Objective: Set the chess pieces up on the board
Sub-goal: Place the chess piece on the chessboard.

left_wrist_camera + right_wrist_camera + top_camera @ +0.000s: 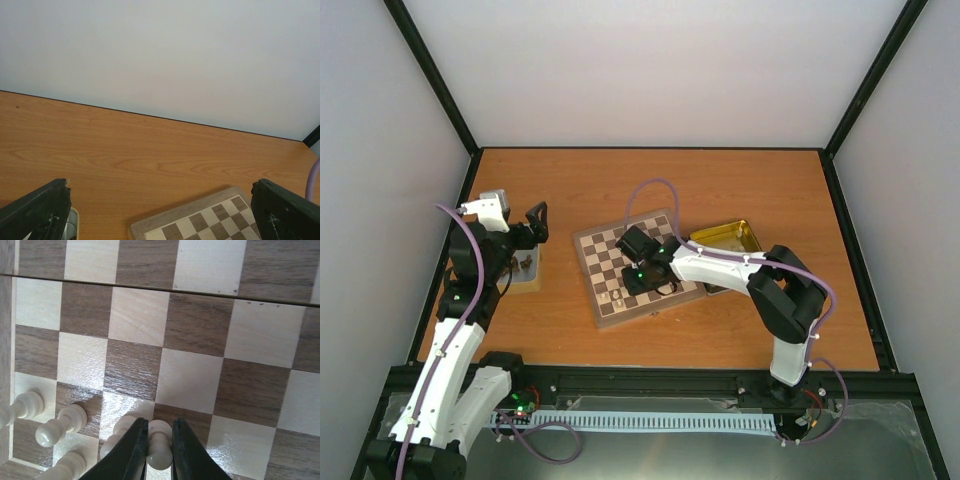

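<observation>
The board (605, 250) lies mid-table, slightly turned. My right gripper (632, 288) hangs over its near left part. In the right wrist view the gripper (160, 432) is shut on a cream-white pawn (161, 440), held upright just over a dark square. Four more cream chessmen (60, 426) stand beside it at the board's edge, and one (120, 432) of them is close against the left finger. My left gripper (535, 225) is open and empty, raised left of the board. Its fingers (40, 210) frame bare table and a board corner (200, 225).
A silver tray (527, 270) with dark brown chessmen sits under the left arm; its rim shows in the left wrist view (73, 222). A square gold tin (725, 238) lies right of the board, partly under the right arm. White walls enclose the table.
</observation>
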You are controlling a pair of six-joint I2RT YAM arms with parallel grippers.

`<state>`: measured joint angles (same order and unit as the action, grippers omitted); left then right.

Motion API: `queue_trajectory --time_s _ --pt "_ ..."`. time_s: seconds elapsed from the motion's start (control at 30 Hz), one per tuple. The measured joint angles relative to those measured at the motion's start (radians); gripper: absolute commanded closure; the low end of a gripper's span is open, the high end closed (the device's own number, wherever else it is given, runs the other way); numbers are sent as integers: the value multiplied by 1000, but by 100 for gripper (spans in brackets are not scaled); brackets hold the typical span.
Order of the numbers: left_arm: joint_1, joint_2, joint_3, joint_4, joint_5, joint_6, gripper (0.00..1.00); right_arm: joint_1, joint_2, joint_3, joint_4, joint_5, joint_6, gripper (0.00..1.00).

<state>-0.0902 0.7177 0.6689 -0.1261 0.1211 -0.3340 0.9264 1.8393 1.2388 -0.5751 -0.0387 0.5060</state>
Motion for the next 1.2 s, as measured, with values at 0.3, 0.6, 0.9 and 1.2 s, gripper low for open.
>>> queue_trajectory --time_s 0.3,0.6,0.9,1.2 --pt "0 0 0 0 2 0 0 5 0 4 -16 80 20 85" --pt "0 0 0 0 2 0 0 5 0 4 -43 85 31 66" --pt "0 0 0 0 2 0 0 3 -32 30 -61 106 41 64" --pt "0 0 0 0 2 0 0 -3 -37 45 -54 105 35 64"
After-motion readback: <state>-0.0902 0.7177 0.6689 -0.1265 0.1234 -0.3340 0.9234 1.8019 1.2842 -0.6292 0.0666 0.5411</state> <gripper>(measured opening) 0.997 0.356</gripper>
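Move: The right fingers still hold a white pawn; its dark square's middle lies about 2 cm right, neither ahead nor back, some 3 cm below. A neighbour pawn stands about 2 cm left and 1 cm back of the hand; a second pawn some 5 cm left, 2 cm back; an edge pawn about 7 cm left, 3 cm back. From the left hand, that square is roughly 24 cm right, 7 cm back and 27 cm below. The right hand shifts its pawn about 1.5 cm right, opens to let go, and rises some 3 cm. ##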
